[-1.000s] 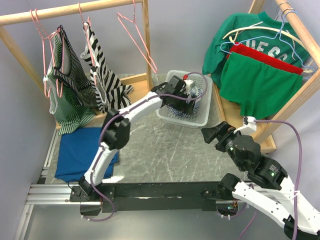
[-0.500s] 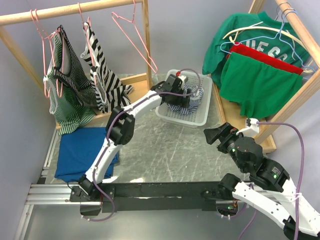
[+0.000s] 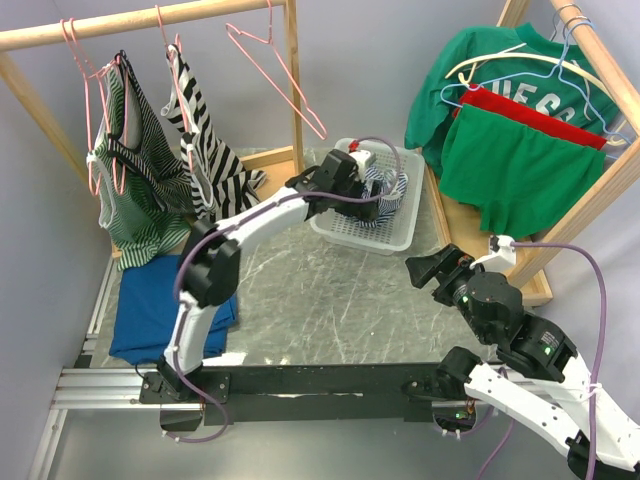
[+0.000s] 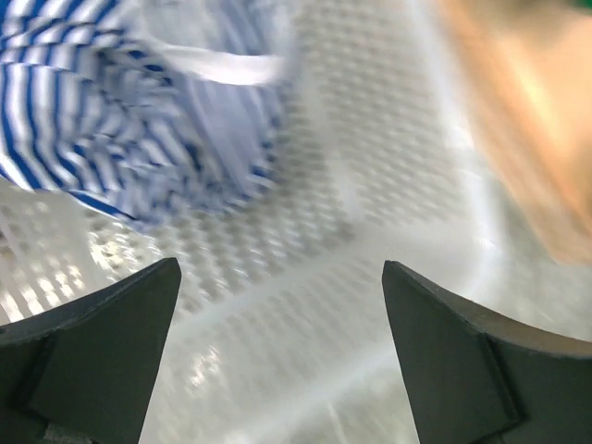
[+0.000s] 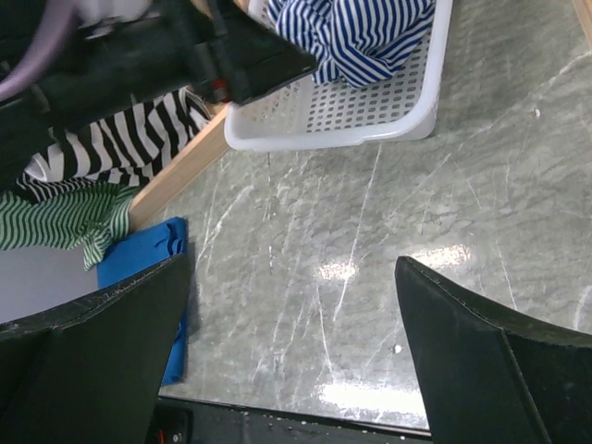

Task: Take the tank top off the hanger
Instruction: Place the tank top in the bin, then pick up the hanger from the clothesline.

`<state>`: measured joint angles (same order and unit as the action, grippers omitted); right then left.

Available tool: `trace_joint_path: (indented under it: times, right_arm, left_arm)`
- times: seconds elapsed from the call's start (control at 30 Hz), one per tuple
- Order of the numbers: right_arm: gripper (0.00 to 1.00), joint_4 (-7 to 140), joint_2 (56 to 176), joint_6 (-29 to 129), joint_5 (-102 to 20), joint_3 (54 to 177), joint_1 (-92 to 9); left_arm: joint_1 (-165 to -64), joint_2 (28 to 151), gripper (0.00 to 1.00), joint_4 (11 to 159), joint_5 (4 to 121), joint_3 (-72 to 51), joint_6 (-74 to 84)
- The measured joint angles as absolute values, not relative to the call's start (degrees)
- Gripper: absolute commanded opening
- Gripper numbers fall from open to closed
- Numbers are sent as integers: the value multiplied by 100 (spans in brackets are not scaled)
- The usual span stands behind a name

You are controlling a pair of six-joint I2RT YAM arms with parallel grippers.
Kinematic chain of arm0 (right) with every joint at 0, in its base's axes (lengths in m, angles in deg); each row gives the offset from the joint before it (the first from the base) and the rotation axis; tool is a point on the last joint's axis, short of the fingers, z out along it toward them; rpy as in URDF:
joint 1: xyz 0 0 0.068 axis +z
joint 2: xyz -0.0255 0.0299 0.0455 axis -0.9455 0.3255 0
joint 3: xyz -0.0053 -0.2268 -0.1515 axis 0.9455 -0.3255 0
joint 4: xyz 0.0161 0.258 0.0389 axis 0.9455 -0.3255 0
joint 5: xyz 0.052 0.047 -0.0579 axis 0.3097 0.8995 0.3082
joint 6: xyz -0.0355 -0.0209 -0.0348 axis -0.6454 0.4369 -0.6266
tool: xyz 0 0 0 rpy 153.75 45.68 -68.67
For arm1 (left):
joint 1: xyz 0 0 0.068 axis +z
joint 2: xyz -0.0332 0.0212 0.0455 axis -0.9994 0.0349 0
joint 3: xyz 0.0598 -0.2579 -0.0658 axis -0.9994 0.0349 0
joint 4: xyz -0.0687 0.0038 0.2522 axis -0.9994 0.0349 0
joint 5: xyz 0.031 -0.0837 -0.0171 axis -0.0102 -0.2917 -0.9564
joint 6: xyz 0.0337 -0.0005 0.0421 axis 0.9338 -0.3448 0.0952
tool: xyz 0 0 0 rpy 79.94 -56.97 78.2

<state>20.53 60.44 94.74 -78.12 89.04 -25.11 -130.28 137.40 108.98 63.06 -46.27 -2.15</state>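
A blue-and-white striped tank top (image 3: 393, 188) lies crumpled in the white mesh basket (image 3: 385, 240). My left gripper (image 3: 372, 200) hovers over the basket's near-left side, open, with nothing between its fingers. In the left wrist view the tank top (image 4: 120, 120) lies beyond the left gripper (image 4: 282, 268), over the blurred basket floor (image 4: 388, 139). An empty pink hanger (image 3: 275, 70) hangs tilted on the left rack's rod. My right gripper (image 3: 420, 268) is open above the marble table; in its own view the right gripper (image 5: 291, 264) has only bare table between its fingers, well short of the basket (image 5: 370, 129) and tank top (image 5: 361, 32).
On the left rack hang a green striped top (image 3: 135, 190) and a black-and-white striped top (image 3: 205, 155) on pink hangers. A blue cloth (image 3: 160, 300) lies at the table's left. The right rack holds green and red garments (image 3: 510, 150).
My left gripper has drawn back a little to the left over the basket. The empty pink hanger has swung to the right. The right arm has barely shifted.
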Motion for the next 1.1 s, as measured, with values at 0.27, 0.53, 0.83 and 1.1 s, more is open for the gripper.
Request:
trace_joint_path:
  times: [0.27,0.53,0.83,1.1]
  right_arm:
    - [100,2112,6042,9474,-7810,8904,-2511]
    - [100,2246,6016,9472,-7782,8782,-2511]
    - [100,2519,6099,9383,-7627,8719,-2511]
    - [100,2820,6425,9313,-7347,8629,-2511]
  left_arm:
    - [-13800,12083,96,10882,6306,-3811,-99]
    - [-13828,10579,96,11035,6697,-1680,-582]
    - [-13728,8099,96,11905,8859,-1188,-995]
    - [-12549,7480,96,11971,10380,-2259,-842]
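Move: The black-and-white tank top hangs on the left rack, its middle about 35 cm to the left hand's left, 5 cm ahead and 10 cm higher. The empty pink hanger is some 19 cm left, 6 cm ahead and 32 cm up; the blue-striped tank top lies in the bin about 6 cm ahead, 1 cm right and 9 cm below. From the right hand, the black-and-white one is roughly 28 cm ahead and 44 cm left, about level. The blue-striped tank top, already released, is left in the bin as the open left hand backs up and out some 15 cm, dips a little, then sweeps left and climbs fast towards the hanging black-and-white tank top, ending about 30 cm left and 27 cm higher. The wrist swings counter-clockwise and tips up until the fingers point forward, nearly level. The right hand, open, drifts about 3 cm left. ##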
